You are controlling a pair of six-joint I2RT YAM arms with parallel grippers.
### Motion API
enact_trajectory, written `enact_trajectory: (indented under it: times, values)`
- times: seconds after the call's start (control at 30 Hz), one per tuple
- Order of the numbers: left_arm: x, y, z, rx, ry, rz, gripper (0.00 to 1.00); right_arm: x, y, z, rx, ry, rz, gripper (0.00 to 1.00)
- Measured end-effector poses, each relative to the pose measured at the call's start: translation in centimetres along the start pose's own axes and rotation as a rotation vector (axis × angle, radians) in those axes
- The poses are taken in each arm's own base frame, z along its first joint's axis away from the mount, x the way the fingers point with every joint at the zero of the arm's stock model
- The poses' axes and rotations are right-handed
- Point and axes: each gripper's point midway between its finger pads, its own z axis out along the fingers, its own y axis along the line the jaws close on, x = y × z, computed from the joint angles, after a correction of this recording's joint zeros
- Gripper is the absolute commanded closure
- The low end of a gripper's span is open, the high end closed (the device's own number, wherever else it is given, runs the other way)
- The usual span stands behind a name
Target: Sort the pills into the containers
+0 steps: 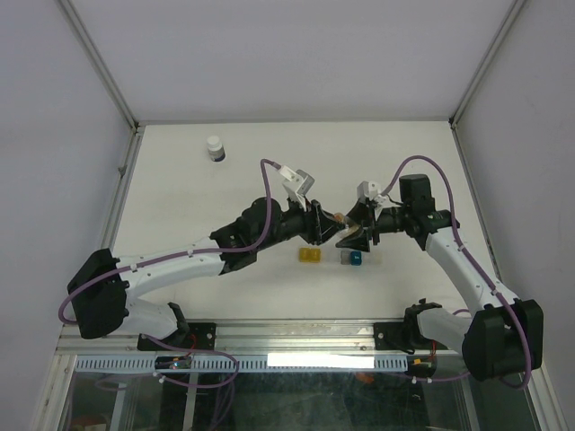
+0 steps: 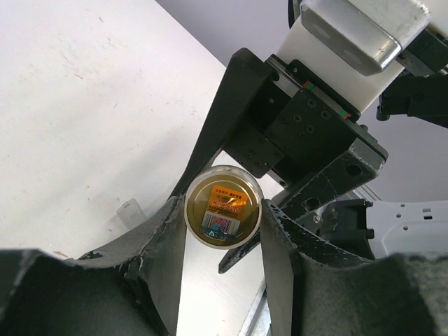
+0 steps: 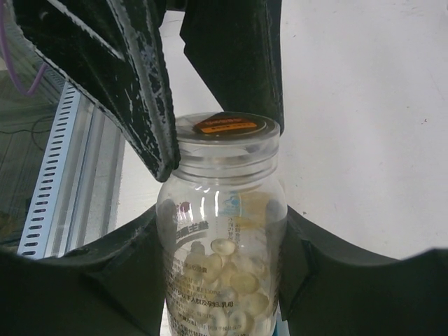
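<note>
A clear pill bottle [image 3: 222, 231] with several pale pills [image 3: 234, 280] in it is held above the table between the two arms. My right gripper [image 3: 220, 245] is shut on its body. My left gripper [image 2: 224, 217] is opening around its clear cap [image 2: 224, 206], which has an orange label and sits on the bottle neck. In the top view the left gripper [image 1: 323, 224] and right gripper [image 1: 353, 230] meet at the bottle [image 1: 339, 218]. The containers lie on the table just below them, one yellow [image 1: 310, 255], one teal [image 1: 352, 258].
A white bottle with a dark band [image 1: 215, 148] stands at the back left. A small clear plastic piece [image 2: 130, 211] lies on the table beside the left fingers. A metal rail [image 1: 296, 334] runs along the near edge.
</note>
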Motion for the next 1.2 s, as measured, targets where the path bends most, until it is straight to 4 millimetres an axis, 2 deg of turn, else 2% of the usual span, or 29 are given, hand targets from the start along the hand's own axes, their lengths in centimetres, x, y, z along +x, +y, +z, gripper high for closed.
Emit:
enact_trajectory:
  times: [0.13, 0.33, 0.5, 0.7, 0.83, 0.97, 1.1, 1.2]
  values:
    - [0.0, -0.2, -0.1, 0.025, -0.020, -0.012, 0.25, 0.0, -0.4, -0.1, 0.015, 0.004, -0.010, 1.00]
    - [-0.5, -0.2, -1.0, 0.079, -0.048, -0.038, 0.01, 0.2, -0.9, -0.3, 0.039, 0.014, -0.015, 1.00]
    - [-1.7, -0.3, -2.3, 0.119, -0.079, -0.009, 0.01, 0.2, -0.9, -0.3, 0.039, 0.014, -0.021, 1.00]
    - [-2.9, -0.8, -4.4, 0.206, -0.129, 0.128, 0.01, 0.3, -0.9, -0.3, 0.035, 0.016, -0.032, 1.00]
    - [-2.5, -0.7, -5.5, 0.305, -0.148, 0.284, 0.01, 0.4, -0.7, -0.3, 0.029, 0.019, -0.035, 1.00]
    - [-0.9, -0.9, -6.3, 0.416, -0.167, 0.486, 0.01, 0.6, -0.3, -0.3, 0.014, 0.019, -0.039, 1.00]
    - [-0.1, -1.0, -6.0, 0.493, -0.179, 0.618, 0.01, 0.7, 0.1, -0.3, -0.002, 0.014, -0.046, 1.00]
    - [-0.2, -0.1, -4.6, 0.514, -0.160, 0.666, 0.02, 0.7, 0.3, -0.3, -0.009, 0.014, -0.051, 1.00]
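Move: The pill bottle's lid is already between the left fingers, at that hand's own point. Beneath it on the table, both some 22 cm down and about 2 cm ahead, lie the yellow container, roughly 5 cm to the left, and the teal container, roughly 7 cm to the right. From the right hand, which holds the bottle's body, the lid sits about 5 cm above, 1 cm ahead and 2 cm to the left. The lid is let go as the left fingers spread from their grip to fully open. The left hand draws off it to the left by about 5 cm, rising some 3 cm, then backs and sinks while rolling roughly 35 degrees clockwise looking along its fingers, and finally eases a little forward and right, still open, facing the lid. The right hand keeps its grip on the bottle. ##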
